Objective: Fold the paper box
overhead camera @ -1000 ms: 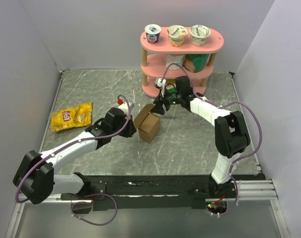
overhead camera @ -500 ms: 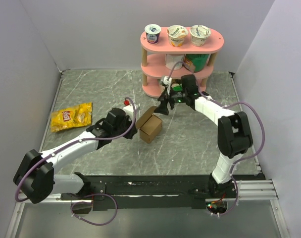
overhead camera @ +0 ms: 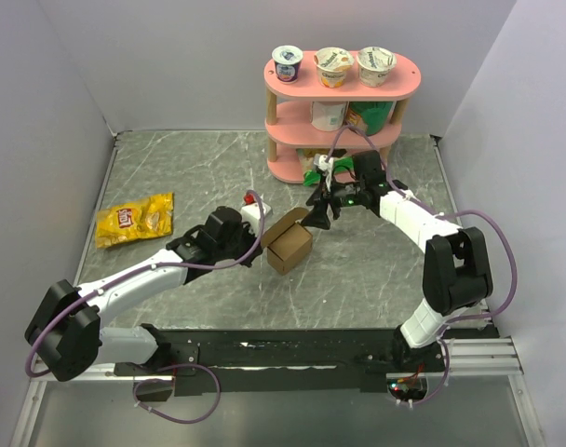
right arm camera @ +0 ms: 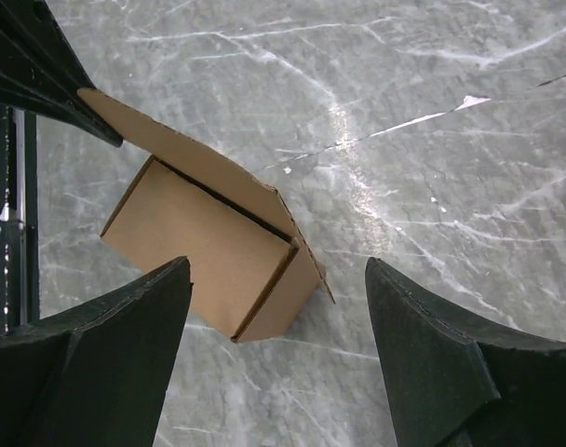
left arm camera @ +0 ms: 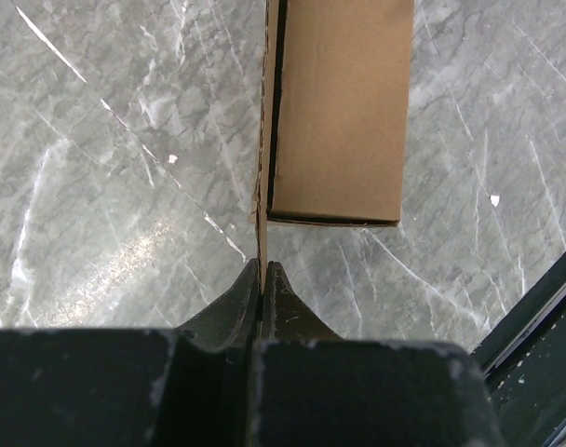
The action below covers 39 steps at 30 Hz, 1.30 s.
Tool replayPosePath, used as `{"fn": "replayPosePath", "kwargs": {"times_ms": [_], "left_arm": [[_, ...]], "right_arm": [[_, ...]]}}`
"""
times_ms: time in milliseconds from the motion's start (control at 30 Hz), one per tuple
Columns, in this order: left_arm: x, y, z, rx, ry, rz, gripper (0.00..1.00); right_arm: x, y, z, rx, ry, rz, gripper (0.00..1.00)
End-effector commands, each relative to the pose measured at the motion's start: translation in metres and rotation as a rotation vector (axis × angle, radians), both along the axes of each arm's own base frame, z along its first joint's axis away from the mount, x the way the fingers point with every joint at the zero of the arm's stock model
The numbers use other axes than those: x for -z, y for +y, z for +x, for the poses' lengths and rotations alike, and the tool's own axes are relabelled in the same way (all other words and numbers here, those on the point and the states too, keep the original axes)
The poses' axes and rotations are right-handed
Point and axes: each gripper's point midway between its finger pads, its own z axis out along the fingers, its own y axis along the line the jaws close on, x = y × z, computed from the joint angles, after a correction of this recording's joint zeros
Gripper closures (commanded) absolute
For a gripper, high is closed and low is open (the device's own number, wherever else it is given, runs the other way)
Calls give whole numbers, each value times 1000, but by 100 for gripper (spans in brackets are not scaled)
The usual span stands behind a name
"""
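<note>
The paper box (overhead camera: pixel 291 247) is a small brown cardboard box on the marble table, with its lid flap (overhead camera: pixel 287 223) raised. My left gripper (overhead camera: pixel 263 239) is shut on the flap's free edge. In the left wrist view the thin flap (left arm camera: pixel 262 140) runs straight into the pinched fingertips of that gripper (left arm camera: pixel 264 270), with the box body (left arm camera: pixel 339 112) just to the right. My right gripper (overhead camera: pixel 317 213) hovers open above the box's right end. In the right wrist view its fingers (right arm camera: pixel 162 298) straddle the box (right arm camera: pixel 204 242) without touching it.
A pink three-tier shelf (overhead camera: pixel 343 102) with yogurt cups on top and containers inside stands at the back, just behind the right arm. A yellow snack bag (overhead camera: pixel 134 219) lies at the left. White walls enclose three sides, and a black rail (overhead camera: pixel 311 349) runs along the near edge.
The left gripper has closed fully on the flap and shifted the box slightly right. The right gripper has let go, opened wide and drawn back to the right.
</note>
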Motion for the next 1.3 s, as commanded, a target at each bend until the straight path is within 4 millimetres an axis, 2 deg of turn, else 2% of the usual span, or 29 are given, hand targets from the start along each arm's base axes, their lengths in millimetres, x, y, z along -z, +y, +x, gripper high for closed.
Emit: {"fn": "replayPosePath", "kwargs": {"times_ms": [0, 167, 300, 400, 433, 500, 533, 667, 733, 800, 867, 900, 933, 967, 1033, 1067, 1100, 1267], "left_arm": [[-17, -7, -3, 39, -37, -15, 99], [-15, -9, -5, 48, -33, -5, 99], [-16, -7, -3, 34, -39, -1, 99], [-18, -6, -1, 20, -50, -2, 99], [-18, -5, -1, 13, -49, 0, 99], [-17, -4, 0, -1, -43, 8, 99], [-16, -3, 2, -11, -43, 13, 99], [-16, 0, 6, -39, -41, 26, 99], [-16, 1, 8, -52, -39, 32, 99], [-17, 1, 9, -61, -39, 38, 99], [-17, 1, 10, -60, -35, 43, 99], [-17, 1, 10, -60, -35, 43, 99], [-17, 0, 10, -63, -30, 42, 99], [-17, 4, 14, -90, -38, 55, 99], [-18, 5, 18, -121, -30, 54, 99], [-18, 4, 19, -135, -24, 52, 99], [-18, 6, 21, -159, -21, 53, 99], [-22, -3, 30, -237, 23, 2, 99]], "right_arm": [[-15, 4, 4, -20, -68, 33, 18], [-16, 13, 11, -26, -81, 26, 20], [-5, 17, 10, -32, -56, 5, 25], [0, 18, 9, -28, -44, 2, 35], [1, 17, 9, -24, -41, -1, 43], [4, 16, 8, -11, -37, -7, 50], [2, 15, 8, -4, -38, -6, 56], [3, 13, 5, 41, -49, -17, 65], [-4, 13, 9, 84, -95, -23, 69], [-4, 18, 5, 93, -117, -28, 75], [-1, 24, -1, 106, -127, -40, 88], [-1, 25, 0, 121, -139, -43, 90], [-9, 27, 5, 154, -175, -32, 99], [-4, 25, 5, 180, -170, -41, 100], [-8, 30, 4, 212, -162, -33, 100], [-8, 28, 9, 261, -169, -53, 100], [-9, 36, 3, 264, -172, -52, 100], [-5, 46, 0, 360, -173, -98, 100]]}}
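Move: The lid's free corner lies about 2 cm left of the open right hand and some 3 cm below it. From that hand the box's middle is roughly 6 cm back, 5 left and 9 down; the green bag on the shelf is some 15 cm ahead, 6 right and 9 lower. The left hand already pinches the lid's other end: the box is about 2 cm ahead, 7 right and 5 below it, the free corner 8 ahead and 10 right. Down about 3 cm and a couple of centimetres to its left, the right hand brings its wide-open fingers onto the lid's free corner, shuts them on it, then swings some 15 degrees clockwise. The left hand keeps its pinch on the other end, easing back slightly before moving 2 to 3 cm forward and left while turning about 10 degrees counter-clockwise. ##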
